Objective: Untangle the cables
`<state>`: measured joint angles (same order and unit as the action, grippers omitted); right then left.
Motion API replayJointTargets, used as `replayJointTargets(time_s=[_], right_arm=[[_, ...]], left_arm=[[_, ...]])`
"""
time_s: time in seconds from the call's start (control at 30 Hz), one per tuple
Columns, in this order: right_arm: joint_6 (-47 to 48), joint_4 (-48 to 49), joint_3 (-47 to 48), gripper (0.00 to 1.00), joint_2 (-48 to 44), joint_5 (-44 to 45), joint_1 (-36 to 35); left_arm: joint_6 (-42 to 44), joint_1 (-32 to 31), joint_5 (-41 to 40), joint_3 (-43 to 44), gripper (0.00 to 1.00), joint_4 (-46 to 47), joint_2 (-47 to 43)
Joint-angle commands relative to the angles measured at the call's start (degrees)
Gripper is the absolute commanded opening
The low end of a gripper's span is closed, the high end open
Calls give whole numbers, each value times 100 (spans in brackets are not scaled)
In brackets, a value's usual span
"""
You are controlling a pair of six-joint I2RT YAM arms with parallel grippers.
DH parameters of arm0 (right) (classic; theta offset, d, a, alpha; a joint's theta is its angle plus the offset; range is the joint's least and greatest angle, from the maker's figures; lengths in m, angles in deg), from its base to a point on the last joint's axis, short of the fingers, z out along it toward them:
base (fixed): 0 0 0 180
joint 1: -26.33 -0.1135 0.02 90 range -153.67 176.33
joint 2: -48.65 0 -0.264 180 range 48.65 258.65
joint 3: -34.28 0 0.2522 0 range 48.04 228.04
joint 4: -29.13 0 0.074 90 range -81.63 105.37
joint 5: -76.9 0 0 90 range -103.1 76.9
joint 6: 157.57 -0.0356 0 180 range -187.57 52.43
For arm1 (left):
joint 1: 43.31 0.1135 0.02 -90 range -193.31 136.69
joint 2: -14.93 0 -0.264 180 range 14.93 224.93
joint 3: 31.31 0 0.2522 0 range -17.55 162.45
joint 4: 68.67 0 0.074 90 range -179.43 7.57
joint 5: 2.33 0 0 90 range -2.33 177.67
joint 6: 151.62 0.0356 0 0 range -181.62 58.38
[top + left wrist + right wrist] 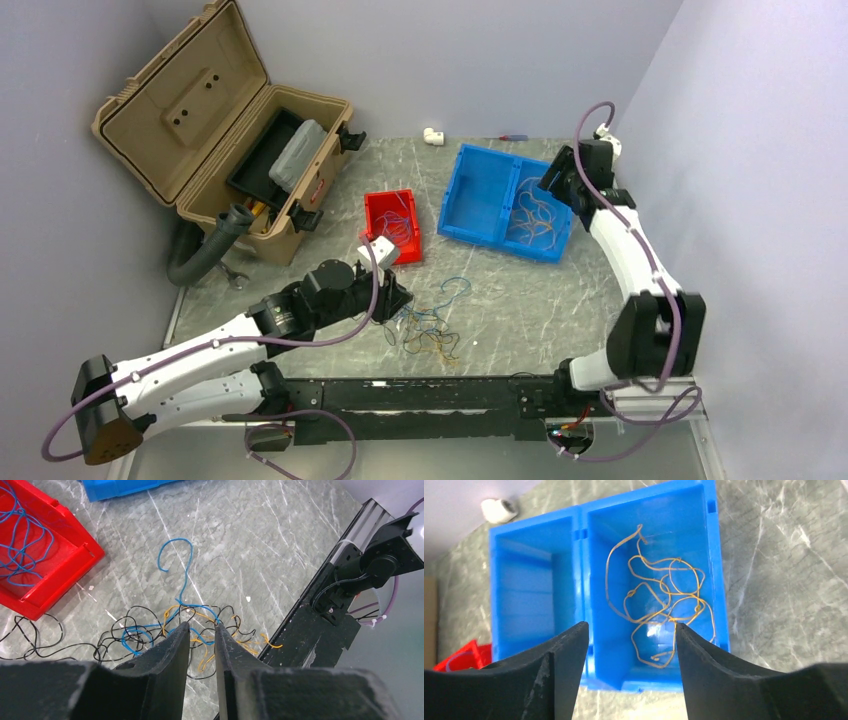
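Note:
A loose tangle of thin cables (430,328) in black, blue and yellow-orange lies on the grey table in front of the arms' rail. One blue strand (175,560) curls away from the tangle (150,630). My left gripper (201,628) hovers well above the tangle, its jaws a narrow gap apart with nothing pinched between them. My right gripper (630,626) stands wide open above the right compartment of the blue bin (581,545), where pale tan cables (659,600) lie loose. From above, the right gripper (555,185) is at that bin's right edge.
A red bin (372,208) holding blue cables (20,535) sits left of the blue bin (462,190). An open tan toolbox (200,110) and a grey hose (205,250) stand at the back left. A white fitting (433,135) lies by the back wall. The black rail (320,630) borders the tangle.

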<state>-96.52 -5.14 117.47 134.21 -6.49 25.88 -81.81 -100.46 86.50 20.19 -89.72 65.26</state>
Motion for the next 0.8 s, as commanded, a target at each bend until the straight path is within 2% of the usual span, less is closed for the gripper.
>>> replayJointTargets(time_s=[0.0,0.1,0.3,0.43,0.5,0.53,0.6,0.77], right_arm=[[285,-24,-566,73,-1043,-471,-183],[293,-6,-1100,78,-1605,-602,-278],[216,122,-2213,84,-2759,-1589,-609],[117,226,-2842,84,-3305,-2159,-924],[94,294,-3086,89,-3480,-2407,-1089],[84,368,-3190,93,-3551,-2509,-1185],[70,441,-3359,99,-3682,-2638,-1331],[7,512,-3610,100,-3863,-2822,-1496]], left_arm=[[89,-25,-68,91,31,80,108],[100,-30,-34,179,36,126,250],[83,-25,-29,381,56,70,504],[-68,-26,-101,361,74,190,574],[-155,-26,-152,336,84,250,583],[-198,-26,-203,316,97,254,576],[-266,-25,-351,298,99,240,559],[-489,-27,-780,304,99,-95,552]])
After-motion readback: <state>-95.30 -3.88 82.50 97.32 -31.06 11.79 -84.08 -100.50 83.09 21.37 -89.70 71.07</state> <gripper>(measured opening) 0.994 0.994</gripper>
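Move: The tangled cables lie on the table some 28 cm back and 25 cm to the left of my right hand, about 19 cm lower. The blue bin's right compartment, with orange cable in it, is just under that hand, 2 cm ahead and 2 cm to its right; the red bin stands about 35 cm to its left and 3 cm back. From my left hand the tangled cables are 6 cm to the right, 3 cm back and 18 cm down. With nothing in its fingers, my right hand leaves the blue bin and swings back and to the left towards the tangled cables, about 23 cm in all, rising a little before it sinks to 4 cm below its start, turning some 35 degrees counter-clockwise and opening wide. Above the tangle my left hand sinks about 2 cm and spreads its fingers from nearly shut to wide open, touching nothing. ##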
